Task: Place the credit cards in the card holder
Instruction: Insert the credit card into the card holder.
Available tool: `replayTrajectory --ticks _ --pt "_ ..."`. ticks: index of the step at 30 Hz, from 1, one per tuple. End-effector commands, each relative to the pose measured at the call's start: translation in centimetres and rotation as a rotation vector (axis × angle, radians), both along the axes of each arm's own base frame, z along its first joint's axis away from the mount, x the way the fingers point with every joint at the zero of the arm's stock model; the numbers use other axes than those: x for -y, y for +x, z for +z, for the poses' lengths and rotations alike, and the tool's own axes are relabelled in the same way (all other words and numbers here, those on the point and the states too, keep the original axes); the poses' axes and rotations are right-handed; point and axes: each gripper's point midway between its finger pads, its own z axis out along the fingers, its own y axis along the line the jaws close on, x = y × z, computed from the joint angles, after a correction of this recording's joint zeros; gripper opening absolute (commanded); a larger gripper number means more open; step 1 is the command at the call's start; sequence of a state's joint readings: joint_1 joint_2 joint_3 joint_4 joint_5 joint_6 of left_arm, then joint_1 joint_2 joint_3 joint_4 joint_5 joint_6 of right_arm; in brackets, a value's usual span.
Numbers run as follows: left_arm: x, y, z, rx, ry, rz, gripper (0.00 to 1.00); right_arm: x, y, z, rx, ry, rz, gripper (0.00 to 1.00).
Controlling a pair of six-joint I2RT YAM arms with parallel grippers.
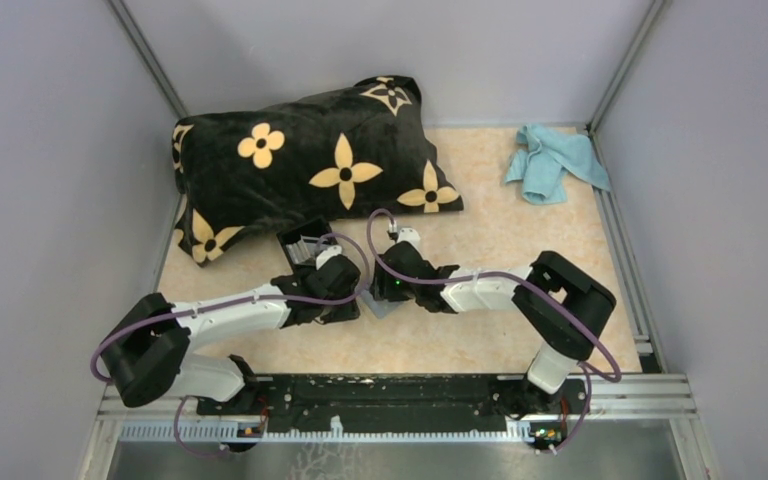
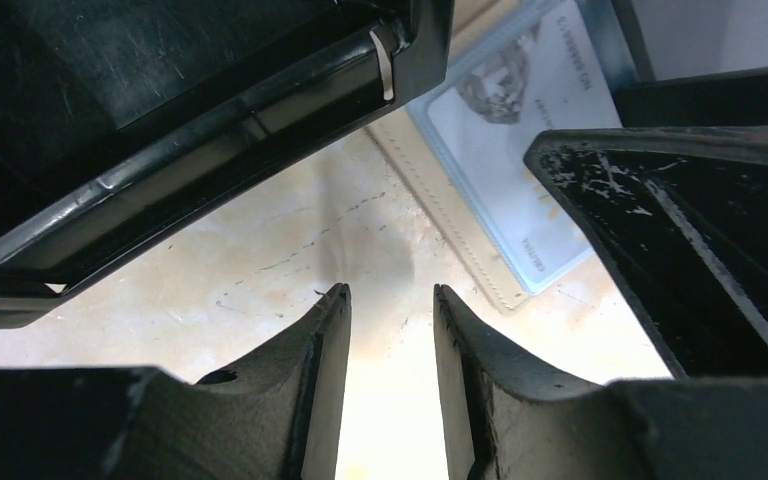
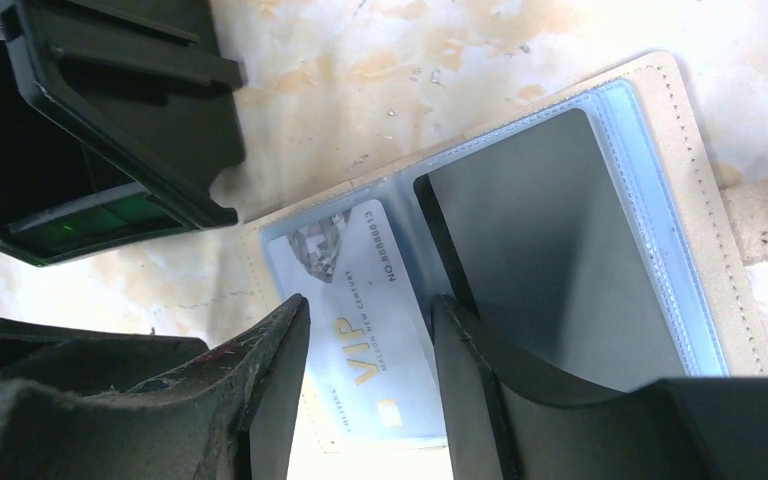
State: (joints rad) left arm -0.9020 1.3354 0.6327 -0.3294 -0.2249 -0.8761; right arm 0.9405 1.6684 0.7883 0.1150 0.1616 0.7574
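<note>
The card holder, an open beige stitched wallet (image 3: 690, 150) with clear sleeves, lies flat on the table between my two grippers. Two credit cards rest in it: a pale card printed VIP (image 3: 345, 255) on its left half and a dark grey card (image 3: 550, 230) in the right sleeve. My right gripper (image 3: 370, 300) is part open with its fingertips down at the pale card. My left gripper (image 2: 390, 290) stands open over bare table, with the pale card (image 2: 520, 130) beyond its right fingertip. A small open black box with grey ribs sits behind my left gripper (image 1: 352, 298) at the pillow's edge.
A big black pillow with yellow flowers (image 1: 310, 165) fills the back left. A light blue cloth (image 1: 553, 160) lies at the back right. Grey walls and metal rails close in the table. A scratched black finger of the right gripper (image 2: 680, 230) crowds the left wrist view.
</note>
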Motion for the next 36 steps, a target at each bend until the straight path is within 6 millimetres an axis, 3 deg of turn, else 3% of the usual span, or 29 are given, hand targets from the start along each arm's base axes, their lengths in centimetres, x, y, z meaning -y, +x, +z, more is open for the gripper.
replayTrajectory --ticks 1,13,20,27,36 --pt "-0.4 0.0 -0.5 0.004 0.009 0.027 0.43 5.3 -2.3 -3.6 -0.076 -0.248 0.004 0.5" --pt "0.6 -0.1 -1.6 -0.018 -0.023 0.026 0.43 5.2 -1.7 1.4 0.023 -0.17 0.006 0.52" --pt "1.5 -0.6 -1.7 -0.022 -0.027 0.004 0.43 5.4 -1.3 3.3 0.06 -0.161 0.003 0.52" --pt "2.1 -1.8 -1.5 -0.012 -0.026 -0.011 0.43 7.9 -0.1 4.7 0.117 -0.227 -0.059 0.52" --pt "3.2 -3.5 -3.5 -0.048 0.004 -0.029 0.43 12.2 1.6 3.9 0.144 -0.374 -0.138 0.54"
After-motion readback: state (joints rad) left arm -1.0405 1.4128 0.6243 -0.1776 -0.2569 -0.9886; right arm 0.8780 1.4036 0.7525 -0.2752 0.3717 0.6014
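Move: The credit card, lying in the holder's near-left pocket, is right under the right fingertips, level with them and touched. The dark panel lies about 6 cm to the right and 5 cm ahead of that hand, the black box some 15 cm left and 8 cm ahead. From the left hand the credit card is about 7 cm right, 4 cm ahead and 1 cm lower; the black box is roughly 7 cm left and 12 cm ahead. Rightward and slightly back, the right hand drags the card holder along under its fingertips for about 4 cm, then rises off the card and swings on to the right past the dark panel, some 10 cm in all, fingertips tilting rightward and staying parted. Staying low, the left hand follows the holder about 5 cm to the right, latterly also back, fingers half open and empty. ##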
